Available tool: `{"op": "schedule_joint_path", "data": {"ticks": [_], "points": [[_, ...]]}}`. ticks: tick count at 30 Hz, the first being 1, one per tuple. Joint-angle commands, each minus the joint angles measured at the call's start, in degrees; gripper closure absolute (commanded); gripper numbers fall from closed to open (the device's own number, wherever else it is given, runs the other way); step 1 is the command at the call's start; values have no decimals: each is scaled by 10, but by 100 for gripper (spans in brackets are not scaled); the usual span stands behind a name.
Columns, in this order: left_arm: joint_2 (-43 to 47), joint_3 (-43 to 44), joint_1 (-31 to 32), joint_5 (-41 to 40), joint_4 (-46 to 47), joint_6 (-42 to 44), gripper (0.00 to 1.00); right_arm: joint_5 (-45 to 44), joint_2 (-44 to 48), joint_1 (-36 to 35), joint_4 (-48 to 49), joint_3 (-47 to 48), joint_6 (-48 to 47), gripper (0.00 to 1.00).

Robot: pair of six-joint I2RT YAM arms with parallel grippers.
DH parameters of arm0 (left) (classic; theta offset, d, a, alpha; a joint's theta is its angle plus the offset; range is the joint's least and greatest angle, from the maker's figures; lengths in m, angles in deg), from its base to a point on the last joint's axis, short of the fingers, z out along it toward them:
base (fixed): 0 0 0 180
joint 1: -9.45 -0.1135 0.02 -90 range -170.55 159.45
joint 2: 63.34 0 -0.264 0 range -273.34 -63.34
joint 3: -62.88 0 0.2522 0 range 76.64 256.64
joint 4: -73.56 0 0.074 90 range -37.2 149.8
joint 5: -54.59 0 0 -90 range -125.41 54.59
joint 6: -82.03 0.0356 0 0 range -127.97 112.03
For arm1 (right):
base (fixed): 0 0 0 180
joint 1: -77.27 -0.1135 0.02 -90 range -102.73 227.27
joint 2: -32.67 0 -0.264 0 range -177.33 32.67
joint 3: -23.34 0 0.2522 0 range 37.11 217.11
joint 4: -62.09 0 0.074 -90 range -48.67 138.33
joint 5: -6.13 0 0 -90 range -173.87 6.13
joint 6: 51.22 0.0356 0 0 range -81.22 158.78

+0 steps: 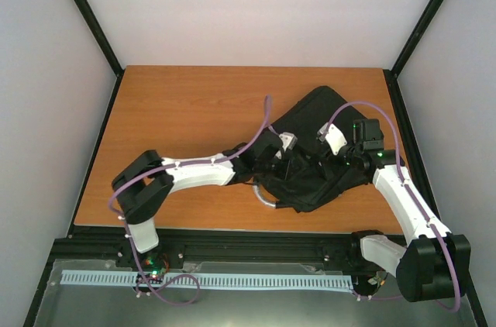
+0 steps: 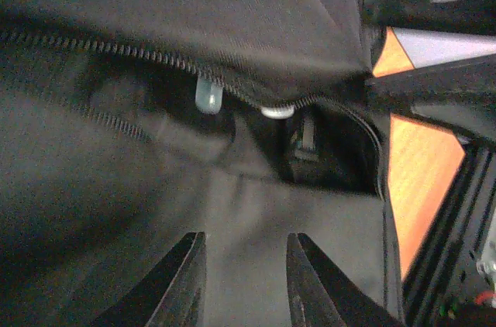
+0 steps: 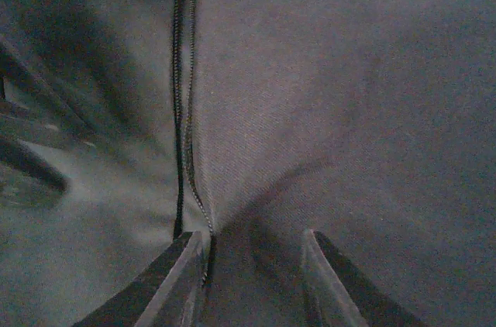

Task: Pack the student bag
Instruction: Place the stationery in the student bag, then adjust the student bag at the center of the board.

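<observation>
The student bag [image 1: 314, 164] is a black fabric backpack lying at the right middle of the wooden table, its curved grey handle [image 1: 267, 200] at the near edge. My left gripper [image 1: 284, 150] is over the bag's left part. In the left wrist view it [image 2: 246, 246] is open, fingers apart just above the black fabric [image 2: 232, 203]. A zip line with two pale pulls [image 2: 208, 98] runs above it, beside a dark opening [image 2: 318, 153]. My right gripper [image 1: 335, 144] is at the bag's right part. In the right wrist view it [image 3: 256, 243] is open over a bunched fold of fabric [image 3: 256, 265] beside the zip edge [image 3: 184, 71].
The wooden table [image 1: 186, 118] is bare on its left and far parts. Black frame posts [image 1: 89, 13] and white walls close in the cell. The table's right edge [image 2: 422, 180] shows orange beside the bag in the left wrist view.
</observation>
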Motion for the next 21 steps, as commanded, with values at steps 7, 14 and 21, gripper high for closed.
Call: {"op": "schedule_joint_path", "data": {"ticks": [7, 14, 21], "points": [[199, -97, -11, -77, -144, 68, 41, 28, 25, 9, -24, 35, 11, 46], [233, -102, -135, -31, -173, 45, 22, 13, -3, 81, -89, 94, 13, 39], [175, -85, -195, 116, -108, -2, 19, -12, -43, 165, -117, 69, -36, 26]]}}
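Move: Over the middle of the student bag, the left hand has the zipper pull, hidden under its own wrist, about 12 cm ahead, 9 cm left and 6 cm below. The pocket mouth with the stationery inside is some 8 cm to its right and 3 cm ahead, the handle roughly 11 cm back and 11 cm left. From the right hand, the bag's right corner lies about 21 cm right and 4 cm back; the pocket mouth is 4 cm left, level with it. Backing out leftward from the pocket mouth, the left hand sweeps about 16 cm left, first slightly back, then forward, rising some 4 cm, to stop near the pull end of the zipper; it opens wide and turns about 15 degrees counter-clockwise. The right hand lifts, carries about 7 cm right over the cloth towards the bag's right corner, then dips, opening wider and turning clockwise. ##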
